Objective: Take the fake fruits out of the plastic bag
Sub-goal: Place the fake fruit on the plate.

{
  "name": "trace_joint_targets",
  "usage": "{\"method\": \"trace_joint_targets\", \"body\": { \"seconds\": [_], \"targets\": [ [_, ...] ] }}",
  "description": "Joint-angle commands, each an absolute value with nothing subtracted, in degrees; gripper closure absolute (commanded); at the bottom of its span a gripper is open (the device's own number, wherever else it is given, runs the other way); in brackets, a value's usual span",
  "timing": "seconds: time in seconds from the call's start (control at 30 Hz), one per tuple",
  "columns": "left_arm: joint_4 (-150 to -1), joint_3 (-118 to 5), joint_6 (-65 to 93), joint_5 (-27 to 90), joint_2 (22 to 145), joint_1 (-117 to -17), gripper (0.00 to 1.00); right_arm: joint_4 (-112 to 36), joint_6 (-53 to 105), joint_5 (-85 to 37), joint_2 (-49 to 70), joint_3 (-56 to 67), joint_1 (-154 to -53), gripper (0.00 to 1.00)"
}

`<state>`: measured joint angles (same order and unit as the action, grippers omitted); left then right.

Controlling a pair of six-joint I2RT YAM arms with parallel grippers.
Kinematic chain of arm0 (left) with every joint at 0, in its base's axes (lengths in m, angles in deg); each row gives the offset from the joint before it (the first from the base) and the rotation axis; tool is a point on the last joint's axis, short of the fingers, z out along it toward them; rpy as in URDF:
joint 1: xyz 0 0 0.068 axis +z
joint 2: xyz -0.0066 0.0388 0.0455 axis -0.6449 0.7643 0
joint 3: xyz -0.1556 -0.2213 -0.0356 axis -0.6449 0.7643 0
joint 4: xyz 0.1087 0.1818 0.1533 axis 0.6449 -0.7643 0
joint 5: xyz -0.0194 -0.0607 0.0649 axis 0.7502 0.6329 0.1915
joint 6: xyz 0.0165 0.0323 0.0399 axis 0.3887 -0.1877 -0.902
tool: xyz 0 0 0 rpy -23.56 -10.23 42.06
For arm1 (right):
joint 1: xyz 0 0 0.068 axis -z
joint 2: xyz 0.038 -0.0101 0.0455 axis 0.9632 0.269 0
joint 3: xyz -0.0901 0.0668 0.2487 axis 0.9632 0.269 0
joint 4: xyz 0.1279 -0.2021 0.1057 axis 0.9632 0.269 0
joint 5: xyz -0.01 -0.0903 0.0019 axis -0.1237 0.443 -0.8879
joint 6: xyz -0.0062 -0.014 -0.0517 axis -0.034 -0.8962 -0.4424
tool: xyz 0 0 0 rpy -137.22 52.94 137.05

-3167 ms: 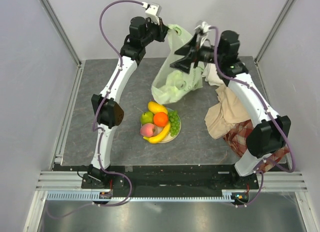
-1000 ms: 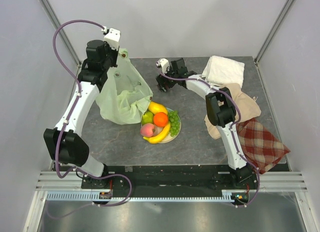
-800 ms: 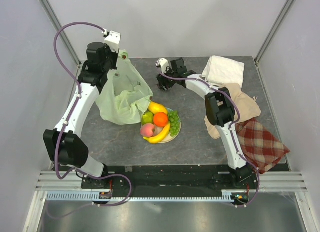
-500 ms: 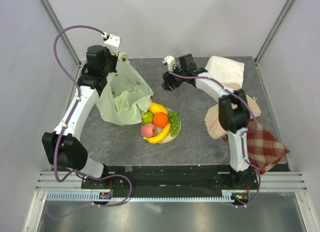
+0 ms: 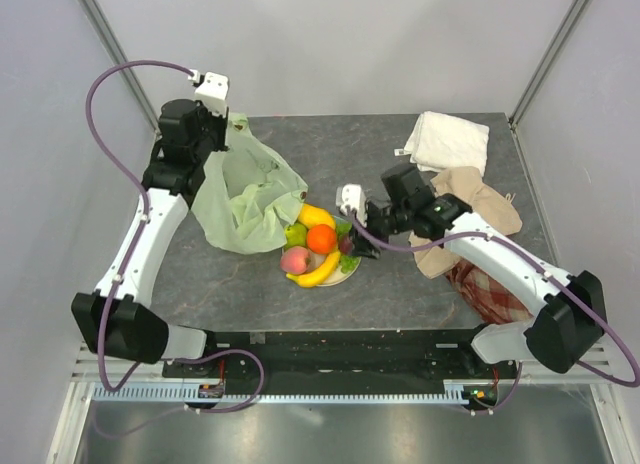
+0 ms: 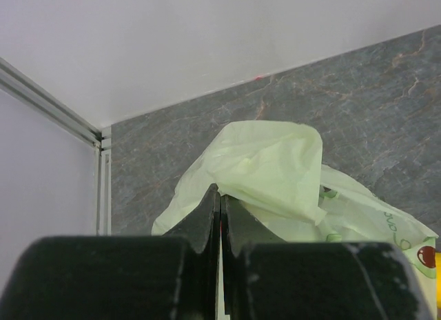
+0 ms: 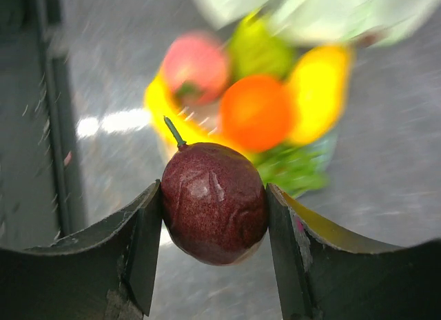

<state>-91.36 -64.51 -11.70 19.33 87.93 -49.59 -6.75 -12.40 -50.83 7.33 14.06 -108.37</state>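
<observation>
The pale-green plastic bag hangs at the left rear, also in the left wrist view. My left gripper is shut on its top edge; the closed tips pinch the film. My right gripper is shut on a dark purple fruit, holding it just above the right side of the plate. On the plate lie a yellow mango, orange, green apple, pink peach, banana and green grapes.
A white folded cloth lies at the rear right. A beige cloth and a plaid cloth lie under the right arm. Frame posts and walls close in the table on both sides.
My right gripper has moved from the rear middle of the table forward to the plate, carrying the dark purple fruit. My left gripper still holds the bag, shifted well to the left.
</observation>
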Motion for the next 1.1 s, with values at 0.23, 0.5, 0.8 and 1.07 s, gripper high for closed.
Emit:
{"method": "trace_joint_targets", "body": {
  "seconds": [0.23,0.5,0.8,1.07],
  "targets": [
    [-88.72,-57.83,-9.12,21.28,77.45,-47.80,0.98,-1.56,-28.20,-43.67,7.11,22.08,-117.55,0.54],
    [-89.07,-55.64,-9.39,21.01,74.99,-47.63,0.98,-7.01,-29.78,-41.47,13.26,23.76,-122.30,0.54],
    [-89.42,-53.96,-8.59,21.63,74.19,-46.92,0.98,-10.53,-29.61,-39.89,18.89,21.03,-123.44,0.54],
    [-89.60,-53.61,-7.98,22.42,74.28,-46.40,0.98,-11.23,-30.75,-38.83,22.14,20.59,-124.06,0.54]
  ]
}}
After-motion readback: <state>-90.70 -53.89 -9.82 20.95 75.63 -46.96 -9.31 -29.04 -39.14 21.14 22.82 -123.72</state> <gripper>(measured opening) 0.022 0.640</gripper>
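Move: About 7 cm to the left, 3 ahead and 18 below the right hand, which already holds the purple fruit, is the plate's middle. Counted from that hand, the orange is 7 cm left and 5 ahead, the grapes 2 left and 4 ahead, the banana 8 left and 3 back, the peach 13 left and level with it, all some 14 to 17 below. For the left hand, holding the bag up, the plate is about 25 cm right, 17 back and 31 below. Lowering the purple fruit about 14 cm, the right hand draws back some 6 cm towards the plate's near right rim, edging left late in the descent. Its wrist rolls and turns counter-clockwise, roughly 20 degrees each, so the fingers point more steeply down, keeping their grip. The left hand, still pinching the bag, pulls back about 5 cm and slightly left. ##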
